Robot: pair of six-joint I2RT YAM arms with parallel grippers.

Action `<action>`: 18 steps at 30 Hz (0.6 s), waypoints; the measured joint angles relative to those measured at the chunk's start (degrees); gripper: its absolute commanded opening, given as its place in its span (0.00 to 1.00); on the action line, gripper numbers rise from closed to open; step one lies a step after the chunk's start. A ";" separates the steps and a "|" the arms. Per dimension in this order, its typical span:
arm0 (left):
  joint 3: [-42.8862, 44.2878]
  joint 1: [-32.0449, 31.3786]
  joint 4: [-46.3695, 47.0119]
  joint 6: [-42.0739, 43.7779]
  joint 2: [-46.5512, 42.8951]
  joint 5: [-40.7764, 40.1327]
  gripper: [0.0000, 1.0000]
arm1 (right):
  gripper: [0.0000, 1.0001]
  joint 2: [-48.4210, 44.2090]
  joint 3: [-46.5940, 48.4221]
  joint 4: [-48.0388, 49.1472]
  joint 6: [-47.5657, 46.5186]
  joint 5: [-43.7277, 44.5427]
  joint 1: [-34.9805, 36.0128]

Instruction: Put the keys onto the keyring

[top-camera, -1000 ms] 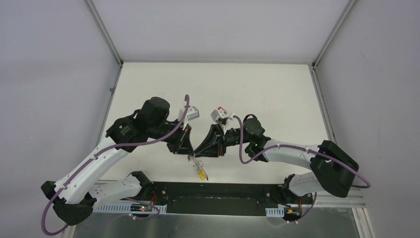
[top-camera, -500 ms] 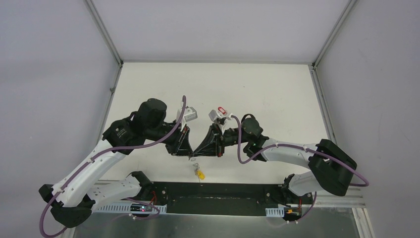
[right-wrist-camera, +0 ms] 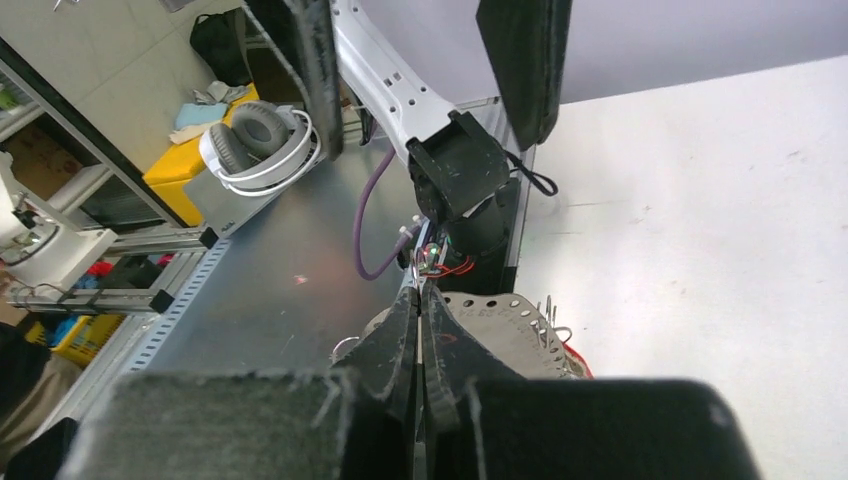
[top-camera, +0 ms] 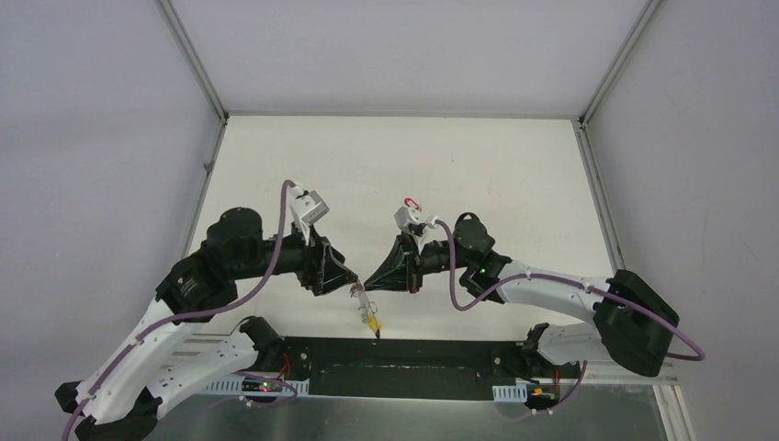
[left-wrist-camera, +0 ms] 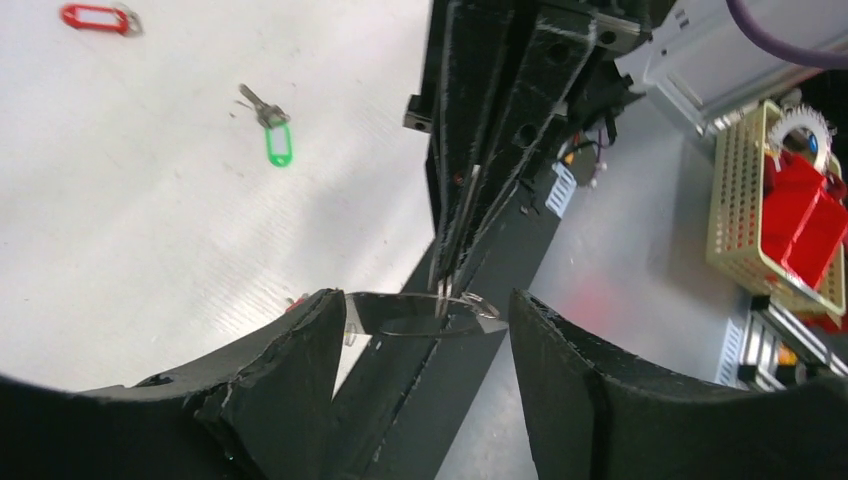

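The keyring [left-wrist-camera: 410, 333], a flat metal plate with holes along its rim, hangs in the air pinched at its edge by my right gripper [top-camera: 369, 282], whose fingers [left-wrist-camera: 452, 230] are shut on it. My left gripper [left-wrist-camera: 425, 305] stands open, a finger on each side of the plate without touching it. Just below the grippers sits a key with a yellow tag [top-camera: 372, 322]; I cannot tell whether it hangs on the plate. A green-tagged key [left-wrist-camera: 278, 140] and a red-tagged key [left-wrist-camera: 95, 17] lie on the white table. In the right wrist view the right gripper [right-wrist-camera: 420, 292] is pressed shut.
The black base rail [top-camera: 413, 354] runs along the near table edge right below the grippers. The red-tagged key [top-camera: 412, 203] lies behind the right wrist. Off the table are a yellow basket [left-wrist-camera: 765, 215] and white headphones [right-wrist-camera: 255, 140]. Grey walls enclose the table.
My left gripper has opened, let go of the keyring and risen a little. The right gripper stays shut on the keyring.
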 measured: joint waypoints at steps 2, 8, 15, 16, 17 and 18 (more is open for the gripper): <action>-2.01 0.00 2.40 -1.16 -3.08 -1.90 0.65 | 0.00 -2.03 0.00 -2.03 -1.77 0.15 -0.20; -8.44 0.00 7.63 -5.29 -12.72 -9.27 0.82 | 0.00 -12.37 0.00 -13.16 -11.19 1.20 -0.66; -15.85 0.00 8.63 -9.46 -19.30 -17.00 0.93 | 0.00 -22.84 1.03 -28.22 -23.93 3.80 -1.92; -16.48 0.00 8.48 -9.92 -19.69 -17.81 0.99 | 0.00 -23.71 1.05 -29.70 -26.08 4.33 -2.21; -17.25 0.00 8.35 -10.60 -20.04 -18.86 0.99 | 0.00 -24.39 1.05 -31.04 -27.98 4.81 -2.49; -17.79 0.00 8.11 -11.45 -20.20 -19.96 0.99 | 0.00 -24.83 1.05 -31.93 -29.33 5.25 -2.71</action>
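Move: The keyring already hangs from the shut right fingertips, its middle about 5 cm below and 3 cm back of them; from the open, empty left hand it lies some 4 cm right, 3 cm back and 8 cm below. The green-tagged keys lie on the table about 15 cm ahead of the left hand, 16 cm right and 27 cm down, and the red-tagged keys some 11 cm farther out and 3 cm to the left of those. Still pinching the keyring at its upper end, the right hand draws it away from the left hand, about 6 cm right and 4 cm up, rolling some 25 degrees so its forward side rises. The left, touching nothing, backs off left and a little forward, rises slightly then sinks to end nearly 4 cm lower, swinging counter-clockwise as its fingers open almost fully. ##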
